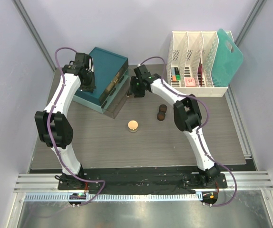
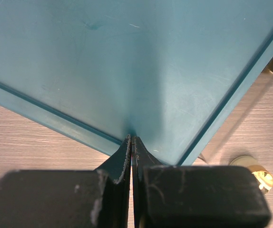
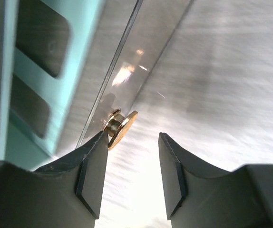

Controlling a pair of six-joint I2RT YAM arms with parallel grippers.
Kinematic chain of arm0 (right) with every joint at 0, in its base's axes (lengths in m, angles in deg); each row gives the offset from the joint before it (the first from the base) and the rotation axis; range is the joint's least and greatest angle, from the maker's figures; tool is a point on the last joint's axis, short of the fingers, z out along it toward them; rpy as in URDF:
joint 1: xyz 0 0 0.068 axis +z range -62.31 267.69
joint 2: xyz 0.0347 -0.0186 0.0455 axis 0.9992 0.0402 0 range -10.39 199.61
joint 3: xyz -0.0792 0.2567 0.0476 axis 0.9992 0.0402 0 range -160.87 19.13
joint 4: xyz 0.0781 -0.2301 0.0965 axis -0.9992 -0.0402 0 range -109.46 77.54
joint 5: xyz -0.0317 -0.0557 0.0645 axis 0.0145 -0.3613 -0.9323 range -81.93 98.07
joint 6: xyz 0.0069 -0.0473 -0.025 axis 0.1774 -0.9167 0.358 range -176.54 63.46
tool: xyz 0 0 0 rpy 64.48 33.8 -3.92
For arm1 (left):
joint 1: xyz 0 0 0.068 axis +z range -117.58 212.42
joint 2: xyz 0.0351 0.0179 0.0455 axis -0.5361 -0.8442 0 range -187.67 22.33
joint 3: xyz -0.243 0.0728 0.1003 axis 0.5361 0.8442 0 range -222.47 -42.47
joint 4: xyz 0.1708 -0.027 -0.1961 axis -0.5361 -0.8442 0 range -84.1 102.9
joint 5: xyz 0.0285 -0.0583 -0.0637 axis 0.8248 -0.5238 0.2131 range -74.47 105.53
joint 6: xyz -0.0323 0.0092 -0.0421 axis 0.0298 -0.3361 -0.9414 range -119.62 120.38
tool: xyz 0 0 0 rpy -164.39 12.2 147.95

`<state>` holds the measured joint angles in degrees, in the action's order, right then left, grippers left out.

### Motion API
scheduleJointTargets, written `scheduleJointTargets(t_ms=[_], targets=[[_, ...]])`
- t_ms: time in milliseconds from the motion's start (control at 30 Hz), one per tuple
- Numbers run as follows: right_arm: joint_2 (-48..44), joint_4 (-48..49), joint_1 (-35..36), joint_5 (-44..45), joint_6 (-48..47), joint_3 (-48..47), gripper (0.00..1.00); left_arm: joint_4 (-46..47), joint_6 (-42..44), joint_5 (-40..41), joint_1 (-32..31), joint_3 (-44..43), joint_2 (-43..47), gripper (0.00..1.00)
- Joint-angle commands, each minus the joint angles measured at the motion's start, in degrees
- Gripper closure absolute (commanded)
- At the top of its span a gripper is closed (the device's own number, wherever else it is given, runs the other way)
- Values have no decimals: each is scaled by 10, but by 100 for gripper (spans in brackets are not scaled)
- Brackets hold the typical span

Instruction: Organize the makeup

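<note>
A peach round compact (image 1: 133,125) lies on the table in front of the teal drawer box (image 1: 105,71). Two dark-brown round jars (image 1: 161,112) sit one behind the other to its right. My left gripper (image 1: 86,86) is shut and empty, its tips (image 2: 132,139) resting on the box's teal top (image 2: 127,61). My right gripper (image 1: 137,89) is open at the box's clear drawer front (image 3: 127,57). A gold knob (image 3: 122,126) sits just off the tip of its left finger (image 3: 92,161), not clamped. More small things (image 1: 176,76) stand in the white rack.
The white slotted rack (image 1: 193,40) stands at the back right with a teal board (image 1: 229,52) leaning in its right slot. The clear drawer (image 1: 117,107) sticks out from the box toward the table's middle. Grey walls close in both sides.
</note>
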<state>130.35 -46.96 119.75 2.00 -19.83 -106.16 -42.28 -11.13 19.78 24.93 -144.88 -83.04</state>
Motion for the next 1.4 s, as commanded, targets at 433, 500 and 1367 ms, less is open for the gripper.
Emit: scheduleJointTargets(t_ms=[433, 500, 1367], targets=[[-153, -64, -18, 18, -118, 100, 41, -48, 6, 8, 0, -2, -15, 100], [-180, -59, -15, 24, -128, 98, 38, -48, 6, 8, 0, -2, -14, 100], [-245, -122, -30, 239, -196, 324, 26, -49, 11, -5, 0, 3, -14, 100]])
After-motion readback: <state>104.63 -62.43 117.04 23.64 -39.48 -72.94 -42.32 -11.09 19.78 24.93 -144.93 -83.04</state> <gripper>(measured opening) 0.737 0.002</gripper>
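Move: The right hand is at the clear drawer's knob, which sits about 1 cm to the left of its hand point and level with it. The far dark jar lies roughly 19 cm to the right, 7 cm back and 4 cm lower; the near dark jar touches it, some 4 cm nearer the base. The pink puff stands 8 cm right of the far jar, and the gold-lidded jar 16 cm back and 3 cm right of the hand. From the left hand the far jar is about 38 cm right, 1 cm back and 16 cm down. Rightward and back, the right hand first draws the drawer farther out by its knob, about 6 cm, with the left fingertip hooked there. It then comes free, arcs up some 8 cm over the drawer front and back down to just above the two dark jars, rolling to point its fingers down and opening them wider. The left hand stays put, its shut tips still on the cabinet top. ##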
